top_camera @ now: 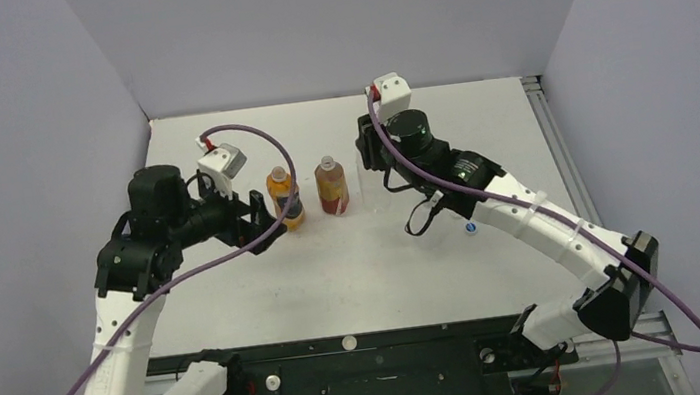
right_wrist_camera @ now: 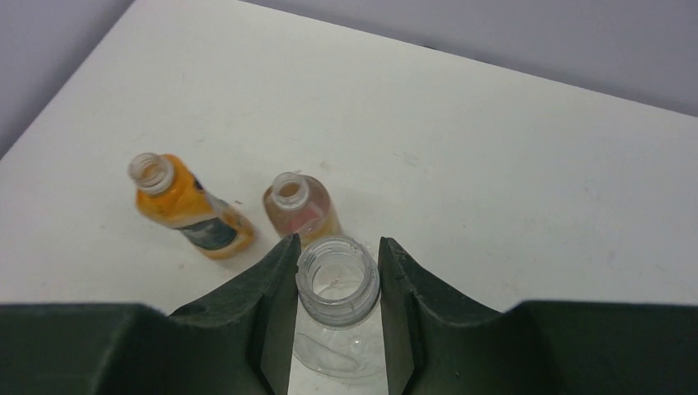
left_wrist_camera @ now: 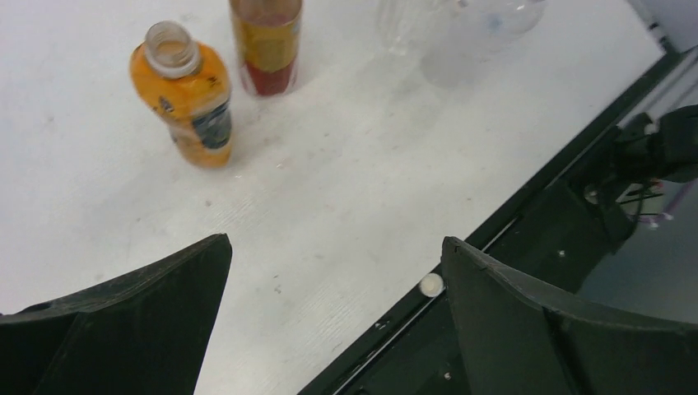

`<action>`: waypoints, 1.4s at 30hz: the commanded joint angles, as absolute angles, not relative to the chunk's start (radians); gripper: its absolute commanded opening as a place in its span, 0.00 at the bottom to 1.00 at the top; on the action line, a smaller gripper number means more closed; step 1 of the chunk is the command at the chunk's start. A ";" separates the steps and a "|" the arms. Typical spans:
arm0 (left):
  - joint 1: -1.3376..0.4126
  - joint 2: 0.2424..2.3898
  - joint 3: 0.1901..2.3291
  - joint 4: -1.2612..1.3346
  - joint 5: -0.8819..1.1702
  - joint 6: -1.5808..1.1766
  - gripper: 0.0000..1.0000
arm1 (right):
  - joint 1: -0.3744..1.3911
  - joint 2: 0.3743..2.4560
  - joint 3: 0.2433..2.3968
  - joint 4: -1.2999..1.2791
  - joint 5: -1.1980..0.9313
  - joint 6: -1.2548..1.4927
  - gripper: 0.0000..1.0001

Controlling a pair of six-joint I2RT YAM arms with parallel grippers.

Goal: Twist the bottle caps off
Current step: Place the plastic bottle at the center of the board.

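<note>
Three bottles stand uncapped. The orange bottle [top_camera: 284,198] [right_wrist_camera: 189,210] and the reddish-brown bottle [top_camera: 330,186] [right_wrist_camera: 298,210] are at mid-table. My right gripper [right_wrist_camera: 339,240] is shut on the threaded neck of the clear bottle [right_wrist_camera: 337,288], which stands upright. My left gripper [top_camera: 263,218] [left_wrist_camera: 335,243] hangs open, with nothing between its fingers, just left of the orange bottle [left_wrist_camera: 193,95]. A white cap [top_camera: 349,341] [left_wrist_camera: 430,285] lies on the black rail at the near edge. A blue cap [top_camera: 471,228] lies on the table under my right arm.
Another white cap [top_camera: 272,380] sits on the black base frame near the left arm's mount. Grey walls close in the table on the left, back and right. The table's near edge meets the black rail [top_camera: 374,341].
</note>
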State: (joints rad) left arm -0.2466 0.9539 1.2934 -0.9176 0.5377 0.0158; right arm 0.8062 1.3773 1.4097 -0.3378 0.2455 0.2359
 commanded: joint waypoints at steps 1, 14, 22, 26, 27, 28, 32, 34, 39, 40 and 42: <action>-0.239 0.995 1.373 -1.066 0.309 0.146 0.97 | 0.732 1.452 1.404 -0.220 0.340 0.279 0.00; -0.154 1.056 1.357 -1.038 0.231 0.152 0.97 | 0.646 1.667 1.387 -0.014 0.410 0.362 0.00; -0.071 1.030 1.339 -0.991 0.274 0.129 0.97 | 0.660 1.695 1.302 0.145 0.501 0.337 0.00; -0.055 1.013 1.333 -1.009 0.287 0.142 0.97 | 0.670 1.693 1.252 0.231 0.537 0.321 0.00; -0.054 1.006 1.326 -1.015 0.289 0.143 0.97 | 0.671 1.697 1.250 0.232 0.539 0.322 0.00; -0.054 0.996 1.321 -1.017 0.293 0.147 0.97 | 0.671 1.698 1.242 0.242 0.546 0.325 0.00; -0.054 0.978 1.291 -1.002 0.296 0.146 0.96 | 0.681 1.700 1.213 0.267 0.568 0.313 0.00; -0.054 0.983 1.293 -1.003 0.294 0.141 0.97 | 0.684 1.708 1.220 0.236 0.588 0.310 0.00; -0.054 0.990 1.292 -1.006 0.312 0.138 0.97 | 0.686 1.697 1.203 0.214 0.582 0.315 0.01; -0.054 0.987 1.290 -1.005 0.312 0.138 0.97 | 0.686 1.694 1.204 0.209 0.582 0.315 0.04; -0.054 0.983 1.286 -1.000 0.301 0.139 0.97 | 0.685 1.685 1.209 0.191 0.584 0.325 0.13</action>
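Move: The clear plastic bottle, already open, is gripped at its neck by the right hand. The free spot it is going to lies about 12 cm ahead, 4 cm right and some 32 cm below that hand. From the same hand, the amber bottle is about 6 cm ahead and 8 cm left, the orange bottle 3 cm ahead and 18 cm left, and the other clear bottle 5 cm back and 14 cm right. From the left hand the spot is roughly 21 cm ahead and 25 cm right. The right hand keeps its pinch on the open bottle's neck and carries it forward and down together, about 12 cm each way with a slight drift to the right, passing to the right of the amber bottle; its forward travel eases off first, the last of it is nearly straight down while the wrist turns some 25 degrees clockwise, and then it holds with the fingers still shut on the neck. Meanwhile the empty, wide-open left hand clears off to its left by about 9 cm, sinking and edging forward a little as it turns counter-clockwise, then stays there. ##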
